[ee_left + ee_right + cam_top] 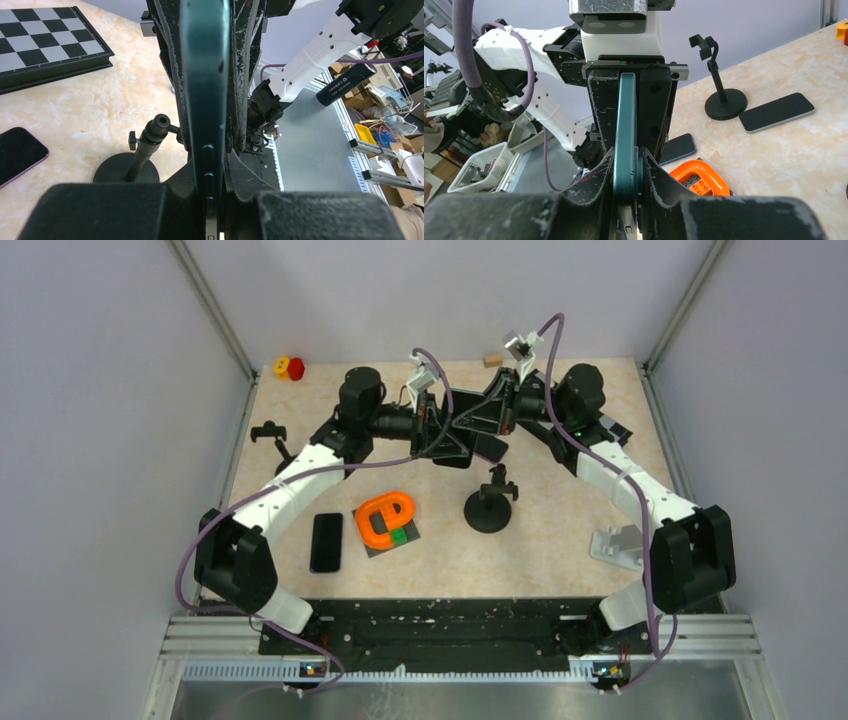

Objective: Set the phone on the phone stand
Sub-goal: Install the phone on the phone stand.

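A teal phone (468, 406) is held edge-up in the air over the back middle of the table, between both arms. My left gripper (442, 426) is shut on one end of it, its jaws pressed on the phone (205, 75) from both sides. My right gripper (496, 404) is shut on the opposite end of the phone (626, 115), jaws flat against both faces. A black round-based phone stand (488, 506) sits on the table just in front of the held phone; its post (145, 147) shows below it in the left wrist view.
A second dark phone (326, 541) lies at the front left, next to an orange ring-shaped piece (386, 519). A black clamp stand (270, 434) is at the left and a pale stand (615, 545) at the right. A checkerboard (50, 40) and another phone (776, 112) lie on the table.
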Tool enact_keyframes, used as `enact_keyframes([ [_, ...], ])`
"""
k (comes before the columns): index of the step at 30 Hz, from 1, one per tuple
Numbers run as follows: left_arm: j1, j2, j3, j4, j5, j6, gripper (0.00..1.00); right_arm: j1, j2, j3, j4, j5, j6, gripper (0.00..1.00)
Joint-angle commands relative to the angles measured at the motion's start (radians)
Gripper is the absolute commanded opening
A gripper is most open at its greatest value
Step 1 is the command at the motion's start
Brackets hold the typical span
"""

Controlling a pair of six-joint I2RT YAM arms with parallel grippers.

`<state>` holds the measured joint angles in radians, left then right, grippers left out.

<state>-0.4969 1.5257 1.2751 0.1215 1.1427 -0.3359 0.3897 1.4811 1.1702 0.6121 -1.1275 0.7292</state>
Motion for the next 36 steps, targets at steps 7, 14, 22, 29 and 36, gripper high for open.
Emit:
enact_keyframes([
  [7, -0.002, -0.048, 0.011, -0.142, -0.106, 0.189, 0.71, -0.043, -0.069, -0.017, 0.041, -0.057, -0.036, 0.0],
  [14, -0.007, -0.132, -0.053, -0.211, -0.244, 0.303, 0.99, -0.145, -0.204, -0.046, -0.048, -0.085, -0.133, 0.0],
  [22, -0.145, -0.161, -0.111, -0.282, -0.506, 0.411, 0.99, -0.314, -0.335, -0.075, -0.137, -0.051, -0.197, 0.0],
  [29, -0.349, -0.119, -0.103, -0.291, -0.789, 0.425, 0.99, -0.384, -0.401, -0.109, -0.198, -0.019, -0.257, 0.0],
  [36, -0.434, -0.073, -0.117, -0.263, -1.046, 0.471, 0.93, -0.414, -0.434, -0.156, -0.225, 0.019, -0.299, 0.0],
])
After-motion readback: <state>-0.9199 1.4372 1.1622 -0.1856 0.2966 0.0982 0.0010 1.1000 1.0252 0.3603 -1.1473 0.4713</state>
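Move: The phone is held between both grippers. The phone stand to reach for stands about 12 cm to the left gripper's right, 2 cm farther out and some 20 cm below; the phone lying on the table is roughly 20 cm beyond that stand, and the orange puzzle about 26 cm to the stand's left, level with it. From the right gripper the stand is about 5 cm right, straight ahead 0, and 25 cm below; the chessboard lies some 26 cm farther out and 25 cm right. Open the left gripper wide to let go of the phone and ease it slightly left, then bring it down, right and back towards the phone stand, ending about 10 cm lower, fingers dipping some 25 degrees. Meanwhile keep the phone pinched in the right gripper and carry it about 13 cm right, arching up and partly down again, turning it clockwise. ##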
